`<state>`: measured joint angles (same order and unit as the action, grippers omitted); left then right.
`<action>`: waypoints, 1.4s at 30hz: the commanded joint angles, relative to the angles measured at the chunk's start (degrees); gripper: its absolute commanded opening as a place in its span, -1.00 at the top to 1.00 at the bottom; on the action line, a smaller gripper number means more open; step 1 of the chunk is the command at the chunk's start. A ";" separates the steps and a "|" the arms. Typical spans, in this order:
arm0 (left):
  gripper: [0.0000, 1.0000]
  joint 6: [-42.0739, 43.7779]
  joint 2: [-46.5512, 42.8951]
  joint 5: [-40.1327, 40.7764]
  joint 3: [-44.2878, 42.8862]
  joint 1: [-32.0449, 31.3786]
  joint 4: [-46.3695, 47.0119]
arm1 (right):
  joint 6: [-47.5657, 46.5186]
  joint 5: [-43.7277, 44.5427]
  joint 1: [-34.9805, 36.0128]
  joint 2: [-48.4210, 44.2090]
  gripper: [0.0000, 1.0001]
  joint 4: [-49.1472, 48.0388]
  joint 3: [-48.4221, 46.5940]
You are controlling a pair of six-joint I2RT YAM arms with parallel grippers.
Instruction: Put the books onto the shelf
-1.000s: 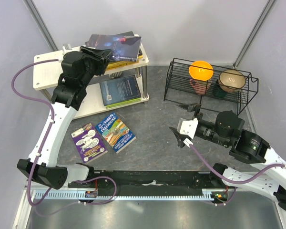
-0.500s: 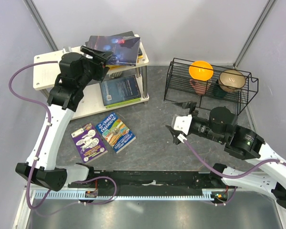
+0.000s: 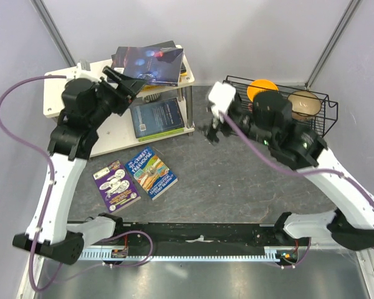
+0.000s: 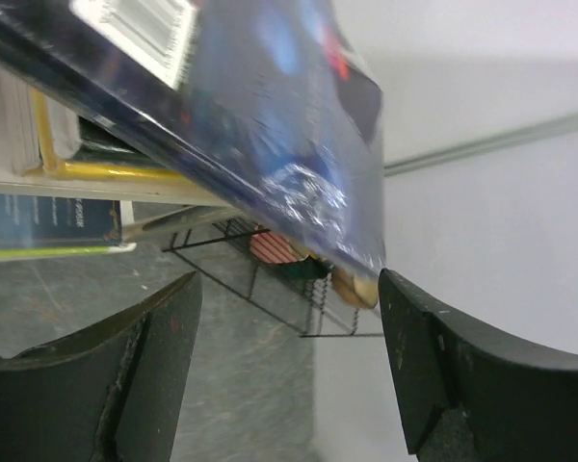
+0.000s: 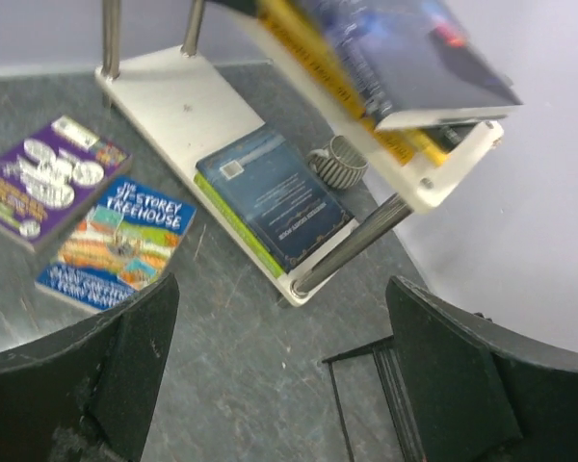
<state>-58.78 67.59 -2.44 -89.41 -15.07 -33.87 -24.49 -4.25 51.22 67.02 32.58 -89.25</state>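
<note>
The shelf (image 3: 57, 93) stands at the back left. On its top tier a dark galaxy book (image 3: 148, 62) lies tilted over a yellow book (image 5: 308, 58) and others. A blue book (image 3: 157, 117) lies on the lower tier (image 5: 173, 96). On the table lie a purple cartoon book (image 3: 116, 185) and a multicoloured book (image 3: 151, 172). My left gripper (image 3: 126, 80) is open just left of the galaxy book, whose corner (image 4: 270, 125) hangs above the gap between its jaws (image 4: 289, 356). My right gripper (image 3: 213, 128) is open and empty in the air to the right of the shelf (image 5: 284, 366).
A black wire rack (image 3: 327, 118) at the back right holds an orange bowl (image 3: 260, 89) and a tan bowl (image 3: 302, 103). A striped mug (image 5: 339, 159) sits on the shelf's lower tier behind the blue book. Grey walls close in the back and both sides.
My left gripper opened, let go of the galaxy book and drew back left; the book rests on the stack. My right arm swung up and left toward the shelf.
</note>
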 commanded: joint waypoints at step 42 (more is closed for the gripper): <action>-0.65 50.87 -8.62 7.10 -3.76 0.48 -2.17 | 10.34 6.80 -8.33 42.14 0.00 14.80 -54.98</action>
<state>-10.55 59.83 3.16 -92.53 -14.85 -38.44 -15.53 1.37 43.64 109.60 50.35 -142.43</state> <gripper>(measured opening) 0.823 0.505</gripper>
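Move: The dark purple book lies askew on the shelf-top pile, its middle about 20 cm ahead of the right hand and 18 cm to its left, nearly level. From the left hand it is only some 6 cm ahead and 3 cm to the right, also level. The yellow books lie right beneath it, about 4 cm lower. The blue book on the lower shelf is 18 cm ahead, 17 cm left and 24 cm below the right hand, and the wire rack 19 cm ahead, 26 cm right and 21 cm down. The right hand reaches forward about 15 cm and some 6 cm left towards the purple book's front right corner, arching up over 8 cm and sinking again, its fingers narrowing from nearly wide to half open and tipping down slightly as they come up close around that corner. The left hand, fingers staying open, draws back about 10 cm while rising and shifting left, then comes forward and down part of the way again, rolling some 45 degrees with its left side rising, and waits at the front left of the book, clear of it. ##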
